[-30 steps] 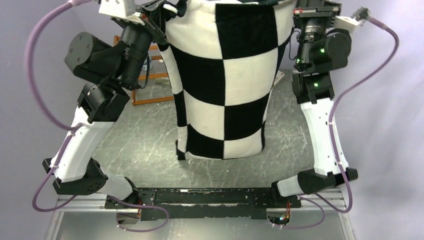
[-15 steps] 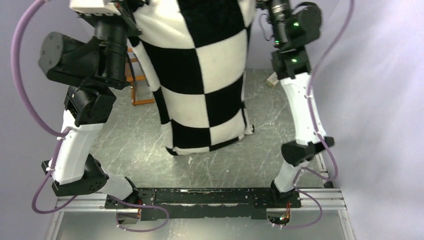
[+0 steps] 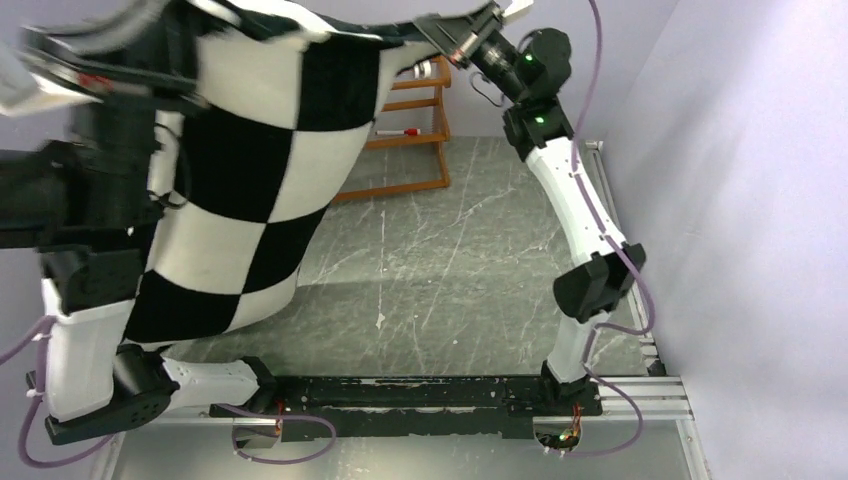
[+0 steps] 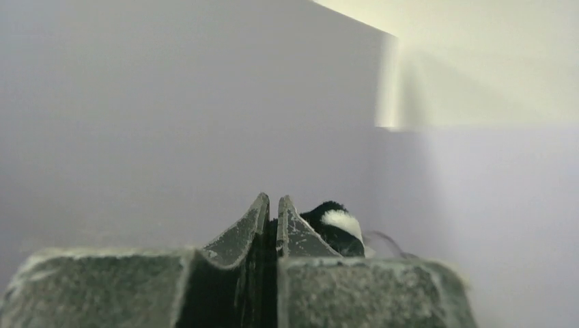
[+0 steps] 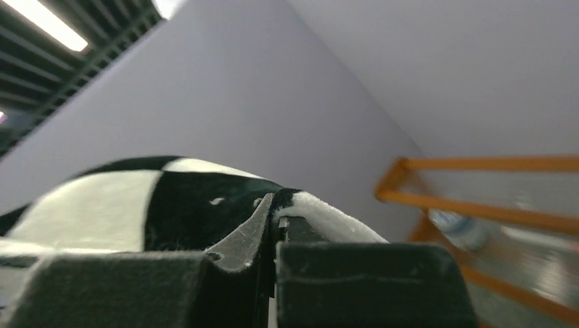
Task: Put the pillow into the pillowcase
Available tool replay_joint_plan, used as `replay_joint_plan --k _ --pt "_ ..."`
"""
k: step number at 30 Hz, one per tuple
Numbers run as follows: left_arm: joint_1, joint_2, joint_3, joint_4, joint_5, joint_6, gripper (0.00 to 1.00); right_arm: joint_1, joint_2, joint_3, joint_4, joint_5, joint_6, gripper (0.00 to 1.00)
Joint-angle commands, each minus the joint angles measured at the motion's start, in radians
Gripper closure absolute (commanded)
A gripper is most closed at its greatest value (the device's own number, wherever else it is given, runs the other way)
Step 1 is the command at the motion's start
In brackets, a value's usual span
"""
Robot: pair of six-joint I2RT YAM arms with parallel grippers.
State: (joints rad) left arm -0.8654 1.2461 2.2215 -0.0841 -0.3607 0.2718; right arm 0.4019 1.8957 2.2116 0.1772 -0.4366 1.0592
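The black-and-white checkered pillowcase (image 3: 250, 170) hangs bulging at the left, stretched between both grippers along its top edge. Its lower end reaches down beside the left arm (image 3: 100, 200), which is motion-blurred. The pillow is hidden; no plain white cushion shows in any view. My right gripper (image 3: 440, 33) reaches across the far top and is shut on the pillowcase rim (image 5: 321, 215), with plush fabric folded over one finger. My left gripper (image 4: 273, 205) points at the wall with its jaws pressed together on a thin bit of fabric. A black-and-white tuft of pillowcase (image 4: 334, 229) shows just behind its right finger.
An orange wooden rack (image 3: 400, 130) stands at the back of the grey marbled table (image 3: 450, 260), with a small bottle (image 3: 425, 70) on it. Purple walls close in on the right and behind. The black base rail (image 3: 420, 395) runs along the near edge.
Both arms have swung the pillowcase from the middle to the far left. The right arm now stretches leftward, and the right part of the orange rack has come into view.
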Motion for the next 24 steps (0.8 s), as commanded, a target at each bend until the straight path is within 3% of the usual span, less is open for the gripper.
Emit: replay_joint_plan --k 1,4,7,8,10,12,14,16,19,24 --pt "-0.002 0.01 -0.376 0.123 0.626 -0.456 0.95 -0.197 -0.157 -0.345 0.181 -0.145 -0.129 1.0" --pt "-0.037 0.02 -0.736 0.35 0.697 -0.66 0.95 -0.288 -0.19 -0.589 0.138 -0.159 -0.321 1.0" --pt "-0.12 0.095 -0.957 0.45 0.652 -0.64 0.95 -0.365 -0.197 -0.792 0.051 -0.066 -0.529 0.99" --pt "-0.141 0.124 -0.996 0.458 0.642 -0.625 0.95 -0.389 -0.196 -0.848 0.053 -0.039 -0.567 0.93" --pt "-0.159 0.179 -1.046 0.498 0.705 -0.682 0.7 -0.451 -0.179 -0.926 0.053 0.001 -0.61 0.76" --pt "-0.167 0.21 -1.052 0.523 0.783 -0.762 0.31 -0.499 -0.144 -0.898 -0.066 0.08 -0.613 0.56" --pt "-0.171 0.203 -1.041 0.521 0.793 -0.789 0.18 -0.536 -0.113 -0.809 -0.247 0.141 -0.615 0.41" --pt "-0.172 0.181 -1.014 0.462 0.769 -0.765 0.15 -0.544 -0.096 -0.721 -0.406 0.223 -0.609 0.35" --pt "-0.172 0.167 -0.893 0.198 0.622 -0.653 0.14 -0.544 -0.081 -0.609 -0.607 0.291 -0.569 0.31" --pt "-0.171 0.192 -0.781 -0.17 0.246 -0.552 0.21 -0.542 -0.155 -0.64 -0.689 0.24 -0.49 0.29"
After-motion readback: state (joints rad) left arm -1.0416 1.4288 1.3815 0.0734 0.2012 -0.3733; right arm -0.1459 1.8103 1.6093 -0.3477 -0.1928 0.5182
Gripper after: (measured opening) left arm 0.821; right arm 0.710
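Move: Both grippers still pinch the checked pillowcase, held high. The open middle of the table, where it's to go, lies some 26 cm right, 3 cm ahead and 70 cm below the left gripper; from the right gripper it is about 22 cm back, 2 cm right and 53 cm down. The wooden rack stands about 8 cm ahead and 19 cm left of the right gripper, the small box 8 cm ahead and 25 cm right, both far below. Fling the pillowcase down towards the table with both hands: sweep the left gripper down about 50 cm and right 35 cm, the right one down 40 cm and right 30 cm, a little forward. Open both partway down to let go; tip both wrists downward and turn them clockwise, then lift the left gripper back some 15 cm and the right slightly. ##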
